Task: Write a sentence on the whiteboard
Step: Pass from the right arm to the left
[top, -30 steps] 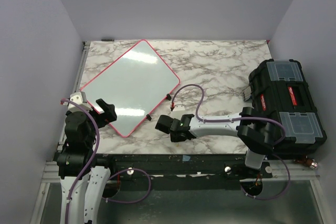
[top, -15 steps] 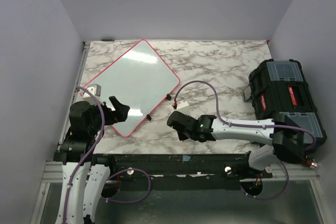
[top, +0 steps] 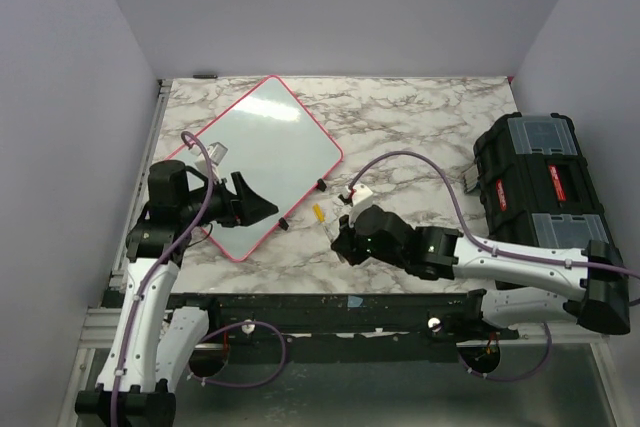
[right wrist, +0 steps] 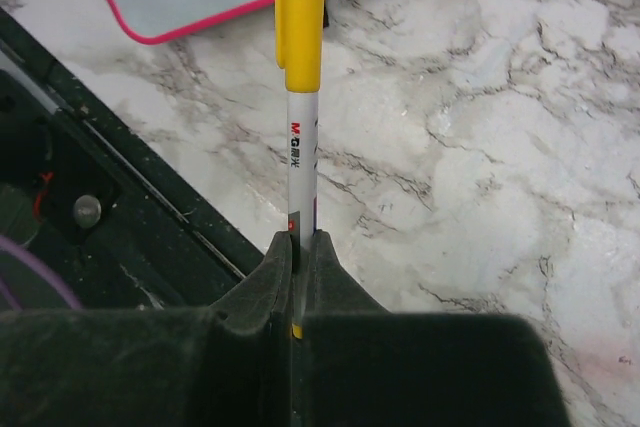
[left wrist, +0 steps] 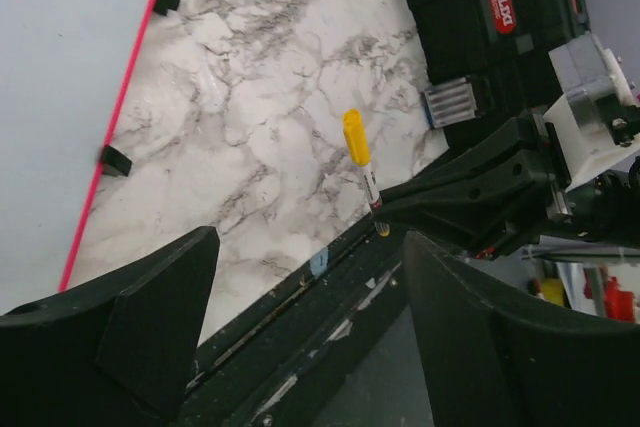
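Note:
The whiteboard lies tilted on the marble at the back left, its pale face ringed by a pink rim. The sentence is out of view; the board face that shows is plain. My right gripper is shut on a white marker with a yellow cap, which points toward the board's right-hand edge. In the right wrist view the marker sticks straight out from the closed gripper. My left gripper hangs open over the board's near edge, facing the marker, with nothing between its fingers.
A black toolbox with clear lid panels sits at the right edge of the table. The dark frame rail runs along the near edge. Purple cables loop over both arms. Small black feet stick out from the board's rim.
My right arm has risen, lifting the marker near the board's right-hand edge. My left gripper has swung right over the board's near edge, its jaws slightly narrower.

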Controlling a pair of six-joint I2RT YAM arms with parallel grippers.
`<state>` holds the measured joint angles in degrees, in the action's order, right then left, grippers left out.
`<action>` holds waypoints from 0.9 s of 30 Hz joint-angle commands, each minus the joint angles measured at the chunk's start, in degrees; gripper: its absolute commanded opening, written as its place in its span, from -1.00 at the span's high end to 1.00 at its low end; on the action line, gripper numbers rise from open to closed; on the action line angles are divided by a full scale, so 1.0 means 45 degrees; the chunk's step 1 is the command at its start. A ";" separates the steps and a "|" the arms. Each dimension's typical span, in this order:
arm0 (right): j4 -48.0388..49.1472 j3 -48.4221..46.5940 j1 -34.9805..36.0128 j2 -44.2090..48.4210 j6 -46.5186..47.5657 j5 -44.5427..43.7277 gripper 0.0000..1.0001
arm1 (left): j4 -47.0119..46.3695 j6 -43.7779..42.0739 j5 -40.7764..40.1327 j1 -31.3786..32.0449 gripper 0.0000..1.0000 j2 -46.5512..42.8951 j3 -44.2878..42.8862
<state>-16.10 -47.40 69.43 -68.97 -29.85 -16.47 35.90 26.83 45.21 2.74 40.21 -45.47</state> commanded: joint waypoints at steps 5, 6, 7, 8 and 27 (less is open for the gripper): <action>0.1521 0.0245 0.0060 0.1087 0.1587 0.1657 0.99 | -0.1605 0.1155 0.2751 0.0216 -0.41 0.1393 -0.0307; 0.1543 0.0208 0.0079 0.1087 0.1724 0.1826 0.99 | -0.1776 0.1229 0.2810 0.0345 -0.41 0.1477 -0.0272; 0.1561 0.0174 0.0062 0.1092 0.1823 0.1959 0.99 | -0.1968 0.1287 0.2863 0.0462 -0.40 0.1518 -0.0230; 0.1584 0.0174 0.0065 0.1074 0.1898 0.2105 0.99 | -0.2127 0.1349 0.3004 0.0580 -0.40 0.1579 -0.0198; 0.1995 0.0364 0.0066 0.1529 0.2617 0.3572 0.99 | -0.2482 0.0651 0.2738 0.3166 -0.07 0.3072 -0.0548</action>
<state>-8.56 -46.48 69.43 -63.02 -19.53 -2.24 25.39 31.73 57.71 15.44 53.58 -45.65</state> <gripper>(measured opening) 0.027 0.559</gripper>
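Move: The marker's middle is about 14 cm to the left hand's right, 1 cm back and 9 cm below it, cap end slanting up towards that hand. The whiteboard's near black clip lies some 7 cm ahead of the left hand, level sideways, 24 cm down; the far clip is 18 cm ahead and 11 cm right, equally low. From the right hand, which holds the marker near its tail, the left gripper is about 16 cm left, 3 cm ahead and 13 cm higher. Rightward about 6.5 cm and a little back, the left hand closes in on the marker's yellow cap, rising slightly and sinking again while it turns some 20 degrees clockwise and narrows its still open fingers around the cap. Meanwhile the right hand, keeping its pinch near the tail, lifts the marker 5 cm, draws it back and left, and turns counter-clockwise. ##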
